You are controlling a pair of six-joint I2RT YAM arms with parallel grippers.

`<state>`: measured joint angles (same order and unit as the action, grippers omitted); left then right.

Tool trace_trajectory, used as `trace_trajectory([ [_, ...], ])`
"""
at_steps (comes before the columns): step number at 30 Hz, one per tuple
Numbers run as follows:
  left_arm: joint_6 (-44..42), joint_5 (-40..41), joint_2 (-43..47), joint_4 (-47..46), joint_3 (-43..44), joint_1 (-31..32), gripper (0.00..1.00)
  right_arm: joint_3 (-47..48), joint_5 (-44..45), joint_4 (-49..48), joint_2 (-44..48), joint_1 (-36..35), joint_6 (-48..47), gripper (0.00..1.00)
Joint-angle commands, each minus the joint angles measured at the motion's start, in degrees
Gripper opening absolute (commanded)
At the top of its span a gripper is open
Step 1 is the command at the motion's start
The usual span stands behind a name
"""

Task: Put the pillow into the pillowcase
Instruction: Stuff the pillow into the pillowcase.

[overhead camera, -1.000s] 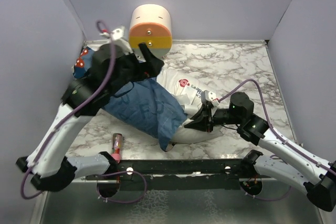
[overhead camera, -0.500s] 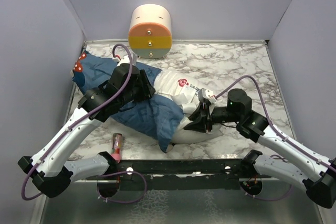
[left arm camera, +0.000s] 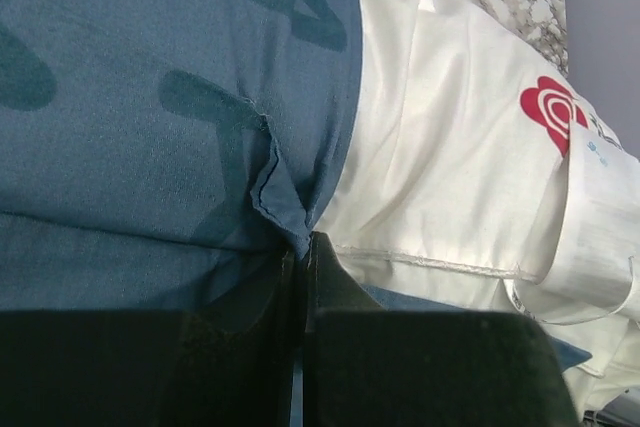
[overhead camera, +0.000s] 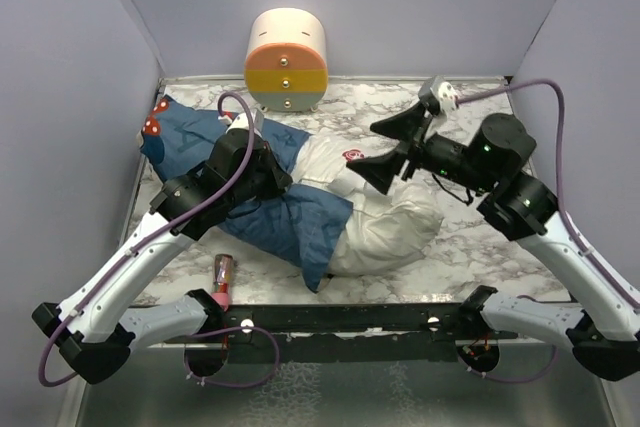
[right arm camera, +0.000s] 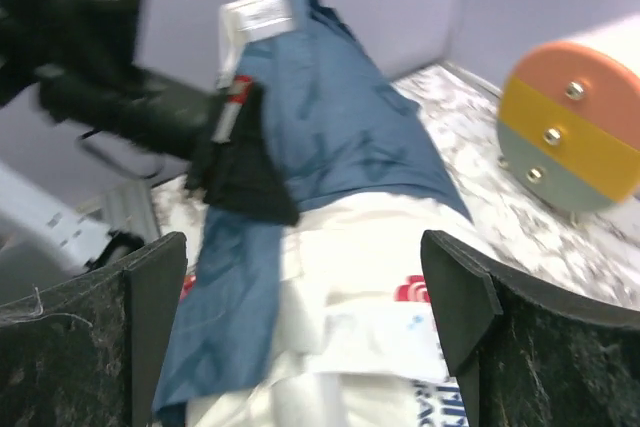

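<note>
The white pillow (overhead camera: pixel 395 229) lies in the middle of the marble table, its left part inside the blue pillowcase (overhead camera: pixel 270 209). Its printed end and tags (left arm camera: pixel 560 117) stick out of the case. My left gripper (overhead camera: pixel 282 181) is down on the pillowcase's open edge. In the left wrist view it (left arm camera: pixel 304 247) is shut on a pinched fold of blue hem (left arm camera: pixel 280 192) right beside the pillow (left arm camera: pixel 450 157). My right gripper (overhead camera: pixel 384 147) hangs above the pillow's far end, open and holding nothing. In the right wrist view it (right arm camera: pixel 305 287) spans pillow (right arm camera: pixel 350 247) and pillowcase (right arm camera: pixel 340 117) from above.
A cream-and-orange cylinder (overhead camera: pixel 287 59) stands at the back wall. A small dark red object (overhead camera: pixel 224 273) lies near the table's front left. A black rail (overhead camera: pixel 340 323) runs along the near edge. Grey walls close in the left, right and back sides.
My left gripper came down onto the pillowcase's open edge and shut on it. My right gripper let go of the pillow's near side, opened wide, and rose toward the back right.
</note>
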<state>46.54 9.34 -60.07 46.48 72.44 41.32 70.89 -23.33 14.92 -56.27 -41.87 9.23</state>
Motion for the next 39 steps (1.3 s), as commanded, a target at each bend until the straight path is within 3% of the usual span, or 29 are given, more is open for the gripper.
trace_trajectory([
  [1, -2.8, -4.2, 2.4, -1.5, -1.0, 0.3, 0.00, 3.3, 12.8, 10.4, -9.4, 3.3, 5.2, 1.00],
  [7, -3.4, -5.1, 5.7, -4.7, -2.1, 0.3, 0.00, 1.0, -1.7, 14.7, -17.6, 6.4, 4.5, 0.98],
  [11, -3.6, -7.0, 7.0, -10.1, -3.4, 0.2, 0.00, -4.1, -11.9, 12.8, -19.3, 5.2, 6.2, 0.83],
  [12, -4.0, -7.5, 7.1, -12.5, -3.7, 0.2, 0.00, -5.0, -12.5, 11.5, -19.5, 4.6, 6.8, 0.75],
  [16, -6.0, -7.9, 5.2, -24.3, -4.6, 0.2, 0.00, -3.2, -12.5, 5.7, -21.1, 4.3, 8.2, 0.16],
  [18, -7.9, -8.0, 2.0, -30.2, -2.7, 0.1, 0.00, 2.8, -9.0, 5.2, -23.7, 4.3, 6.8, 0.02],
  [25, -15.8, -12.4, -11.1, -37.9, 16.0, -1.2, 0.00, 34.4, 5.0, 7.1, -35.3, 9.4, -5.0, 0.01],
  [28, -16.1, -15.1, -11.6, -38.4, 17.5, -1.6, 0.00, 38.8, 6.7, 3.9, -34.6, 10.6, -10.8, 0.01],
  [31, -13.4, -17.9, -8.1, -38.9, 10.9, -1.7, 0.00, 31.6, 2.3, -1.2, -29.5, 10.7, -15.2, 0.01],
  [34, -7.8, -20.0, -1.8, -39.5, -2.2, -1.7, 0.01, 15.6, -6.2, -6.6, -22.5, 10.7, -15.3, 0.01],
  [35, -5.7, -20.4, 0.4, -39.4, -6.2, -1.7, 0.05, 9.7, -9.2, -7.9, -20.2, 10.7, -14.3, 0.01],
  [39, -0.1, -17.1, 10.7, -31.5, -15.5, -1.7, 0.52, -15.6, -16.6, -10.9, -13.3, 9.3, -8.7, 0.01],
])
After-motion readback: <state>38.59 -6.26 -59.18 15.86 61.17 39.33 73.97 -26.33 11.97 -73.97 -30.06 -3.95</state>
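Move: The exposed pillow by its red logo, which the open right hand will close on, lies about 6 cm ahead of it, 3 cm left and some 18 cm below. The pillowcase mouth edge, still pinched by the left hand, is about 17 cm left of the right hand, 1 cm ahead and 13 cm lower; the pillow's bulging end is roughly 9 cm back, 5 cm right and 22 cm down. From the left hand the logo part is about 5 cm ahead, 13 cm right and 5 cm below. The pillow's exposed cloth by the logo is pinched by the right hand, which arcs forward and down some 18 cm and shuts, then flings it forward and up about 15 cm before easing back and down. The left hand keeps its pinch on the case mouth, draws slightly back, swings with it forward, up and right, tilting fingers up, then sinks back and starts opening, coming free. ##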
